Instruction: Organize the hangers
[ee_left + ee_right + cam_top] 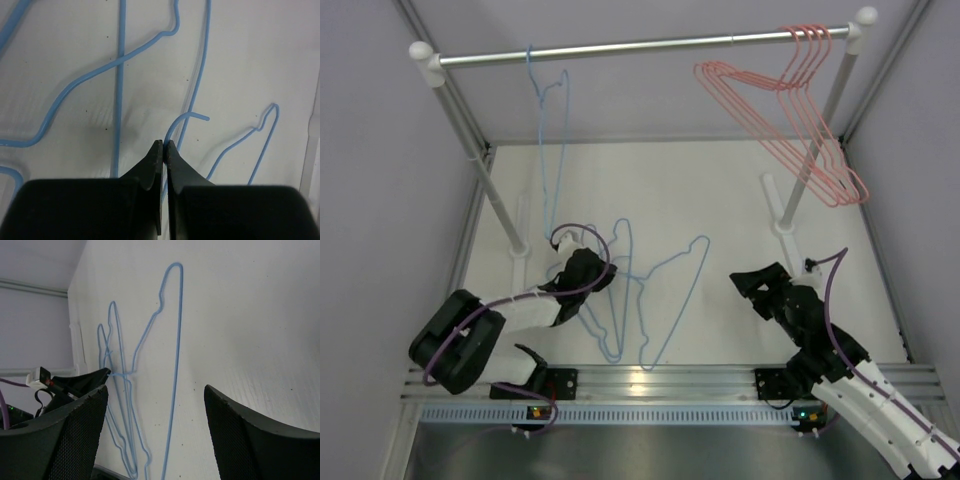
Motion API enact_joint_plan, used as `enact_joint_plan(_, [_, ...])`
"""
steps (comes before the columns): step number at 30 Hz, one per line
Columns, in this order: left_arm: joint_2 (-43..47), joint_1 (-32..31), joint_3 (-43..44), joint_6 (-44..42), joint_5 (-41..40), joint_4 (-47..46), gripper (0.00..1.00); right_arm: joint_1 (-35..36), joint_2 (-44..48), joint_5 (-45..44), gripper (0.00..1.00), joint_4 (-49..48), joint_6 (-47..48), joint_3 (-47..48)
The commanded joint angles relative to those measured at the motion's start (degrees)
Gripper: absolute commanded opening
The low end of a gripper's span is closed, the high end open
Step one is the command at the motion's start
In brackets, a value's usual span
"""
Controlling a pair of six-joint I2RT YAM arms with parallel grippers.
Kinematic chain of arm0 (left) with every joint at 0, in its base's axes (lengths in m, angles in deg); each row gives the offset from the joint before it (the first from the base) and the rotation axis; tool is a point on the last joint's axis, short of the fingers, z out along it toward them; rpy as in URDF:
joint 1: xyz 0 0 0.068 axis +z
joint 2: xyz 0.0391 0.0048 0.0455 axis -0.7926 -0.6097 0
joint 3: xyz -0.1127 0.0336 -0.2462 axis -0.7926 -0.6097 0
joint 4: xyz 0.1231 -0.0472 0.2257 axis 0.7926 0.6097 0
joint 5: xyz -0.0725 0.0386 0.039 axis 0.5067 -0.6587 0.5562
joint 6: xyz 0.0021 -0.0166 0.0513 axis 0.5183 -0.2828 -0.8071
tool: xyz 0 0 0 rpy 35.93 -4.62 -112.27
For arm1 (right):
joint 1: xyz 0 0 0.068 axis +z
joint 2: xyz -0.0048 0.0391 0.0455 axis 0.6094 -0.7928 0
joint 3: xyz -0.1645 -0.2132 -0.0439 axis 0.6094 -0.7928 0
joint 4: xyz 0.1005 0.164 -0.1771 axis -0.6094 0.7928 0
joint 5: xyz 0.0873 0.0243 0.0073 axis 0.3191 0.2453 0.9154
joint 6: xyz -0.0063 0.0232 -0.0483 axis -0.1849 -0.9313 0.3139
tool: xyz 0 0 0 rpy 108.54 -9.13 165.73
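Light blue wire hangers (665, 295) lie overlapping on the white table between the arms. My left gripper (612, 272) is down among them. In the left wrist view its jaws (164, 145) are shut, and the hook of a blue hanger (186, 119) curls out from just past the tips. One more blue hanger (548, 130) hangs from the left part of the silver rail (640, 45). Several pink hangers (790, 110) hang at the rail's right end. My right gripper (748, 290) stands open to the right of the pile, nothing between its fingers (75, 425); the blue hangers (176, 340) lie ahead of it.
The rail rests on two white posts, one at the left (500, 215) and one at the right (805, 180), with feet on the table. Grey walls close in both sides and the back. An aluminium mounting bar (670, 380) runs along the near edge.
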Motion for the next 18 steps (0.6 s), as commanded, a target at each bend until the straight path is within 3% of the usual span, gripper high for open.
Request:
enact_joint_plan(1, [7.6,-0.5,-0.3,-4.1,-1.2,5.0,0.0,0.8,-0.4,0.0,0.75,-0.4,0.8,0.3])
enact_joint_plan(6, [18.1,-2.3,0.3,-7.2,-1.8,10.8,0.0,0.8,-2.3,1.6,0.75,-2.0,3.0,1.4])
enact_joint_plan(13, [26.4,-5.7,1.5,-8.5,-4.6,15.9,0.0,2.8,-13.8,7.0,0.72,-10.9,4.9,3.0])
enact_joint_plan(18, [26.7,-10.1,4.7,-10.4,-7.4,18.3,0.0,16.1,-24.6,-4.7,0.73,-12.5,5.0,9.4])
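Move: The left hand already has a blue hanger pinched by its hook; that hanger's middle lies about 11 cm to this hand's right, 5 cm back and 1 cm lower. From the empty right hand the same middle is some 16 cm left, 4 cm ahead and 9 cm down. The pile of loose blue hangers lies about 14 cm left of it, level with it; the rack's right foot stands roughly 10 cm right of the right hand and 21 cm ahead. Raising the hook of the blue hanger off the table, the left hand climbs about 9 cm while easing 4 cm back, fingers kept shut and tips tilting up some 10 degrees. The right hand, still wide open, starts late: it sinks, then swings left towards the held hanger's long bar, about 5 cm left and 3 cm down in all, turning some 15 degrees counter-clockwise without touching it. ##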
